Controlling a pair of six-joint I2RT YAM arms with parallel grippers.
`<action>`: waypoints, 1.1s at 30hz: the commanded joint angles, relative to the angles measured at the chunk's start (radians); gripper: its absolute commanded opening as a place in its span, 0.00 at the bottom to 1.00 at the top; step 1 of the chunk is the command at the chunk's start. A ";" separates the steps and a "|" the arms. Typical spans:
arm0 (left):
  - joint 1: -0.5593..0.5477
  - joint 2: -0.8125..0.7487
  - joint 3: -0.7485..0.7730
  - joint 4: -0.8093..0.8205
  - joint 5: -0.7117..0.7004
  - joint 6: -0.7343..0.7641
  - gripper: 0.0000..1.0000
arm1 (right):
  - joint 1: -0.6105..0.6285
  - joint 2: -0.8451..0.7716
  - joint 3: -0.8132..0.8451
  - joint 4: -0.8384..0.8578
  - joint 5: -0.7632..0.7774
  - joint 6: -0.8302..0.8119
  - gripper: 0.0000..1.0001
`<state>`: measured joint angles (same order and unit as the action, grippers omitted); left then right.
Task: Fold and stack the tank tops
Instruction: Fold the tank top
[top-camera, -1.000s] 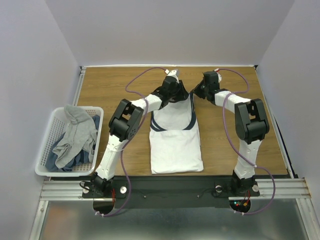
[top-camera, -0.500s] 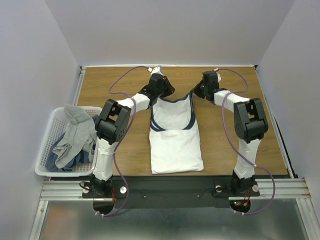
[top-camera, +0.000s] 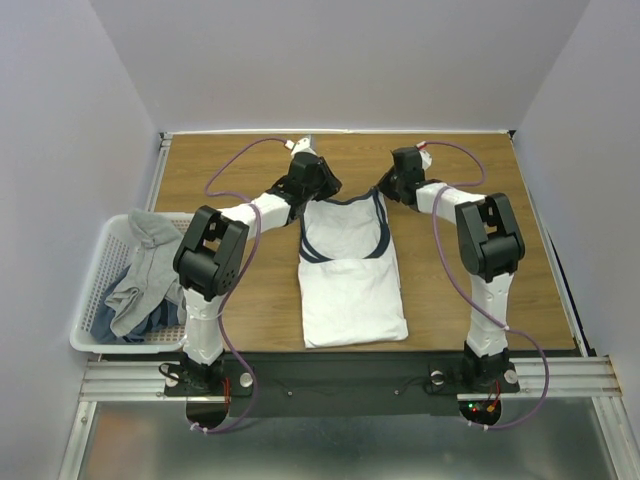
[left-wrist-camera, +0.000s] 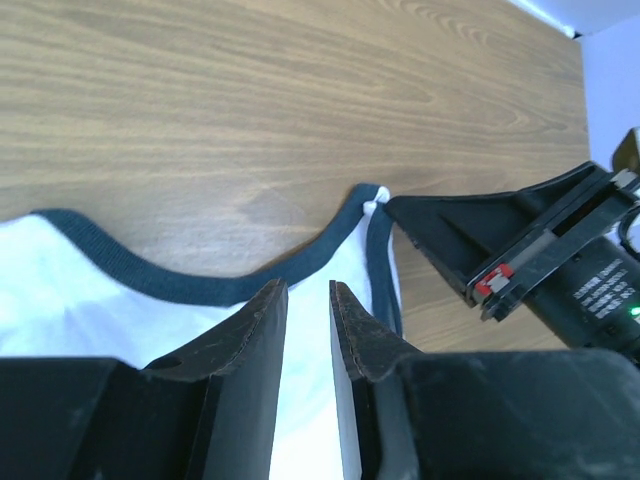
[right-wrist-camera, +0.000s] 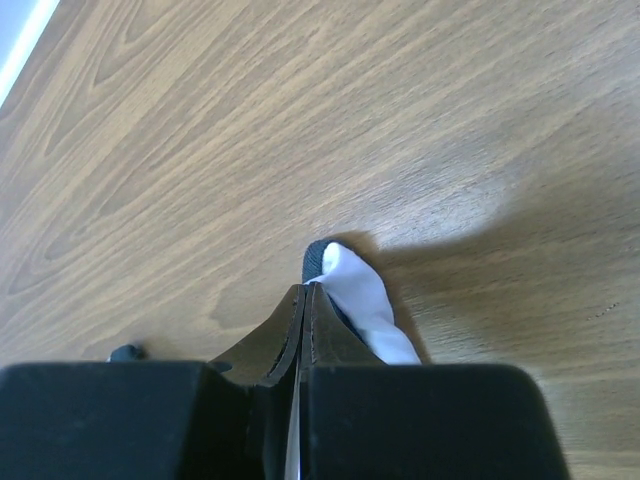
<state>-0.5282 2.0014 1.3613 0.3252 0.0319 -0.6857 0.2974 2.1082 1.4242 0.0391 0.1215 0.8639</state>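
The white tank top (top-camera: 350, 290) with navy edging lies flat in the middle of the table, its lower part folded up. My right gripper (top-camera: 388, 190) is shut on the tip of its right strap (right-wrist-camera: 360, 290), which bunches out beside the closed jaws (right-wrist-camera: 307, 288). My left gripper (top-camera: 312, 190) hovers over the top's left shoulder. Its jaws (left-wrist-camera: 308, 285) stand a narrow gap apart above white cloth (left-wrist-camera: 80, 290), with nothing visibly pinched. The navy neckline (left-wrist-camera: 230, 285) curves across to the right gripper's fingers (left-wrist-camera: 450, 230). Grey tank tops (top-camera: 150, 270) lie heaped in the basket.
A white lattice basket (top-camera: 90, 290) stands at the table's left edge. Bare wood (top-camera: 480, 170) lies behind and to both sides of the top. Purple cables loop over both arms. A black rail (top-camera: 330, 370) runs along the near edge.
My left arm has swung left from beside the right strap to the left shoulder, its jaws narrowing slightly. The right gripper has kept its hold on the strap, shifting a little left.
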 joint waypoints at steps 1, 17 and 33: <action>0.005 -0.076 -0.024 0.017 -0.015 0.011 0.34 | 0.029 -0.011 0.024 0.058 0.085 -0.014 0.04; 0.072 -0.176 -0.099 -0.020 -0.062 0.031 0.35 | 0.045 0.018 0.053 0.056 0.078 -0.065 0.55; 0.232 -0.101 -0.068 -0.158 -0.099 0.060 0.35 | 0.091 -0.085 0.090 0.044 -0.080 -0.195 0.53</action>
<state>-0.3157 1.8786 1.2697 0.1875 -0.0624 -0.6510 0.3439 2.1021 1.4712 0.0383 0.0956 0.7395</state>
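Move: For the left hand, the left strap corner of the tank top lies about 12 cm to its left, some 5 cm ahead and 9 cm below; the right strap corner is about 12 cm to its right and 6 cm ahead. The folded panel's edge runs some 15 cm back and 4 cm right of that hand. The right hand's shut fingertips are on the right strap corner, roughly 1 cm below the hand point. The right fingers let go of the right strap corner, opening to a bit over half as the hand shifts about 1 cm left, then lifting some 2 cm and drifting a further 2 cm left. The half-open left hand dips slightly, then speeds up leftward, about 14 cm and a little forward, along the neckline to over the left strap corner, rising and sinking again and turning some 15 degrees counter-clockwise. ##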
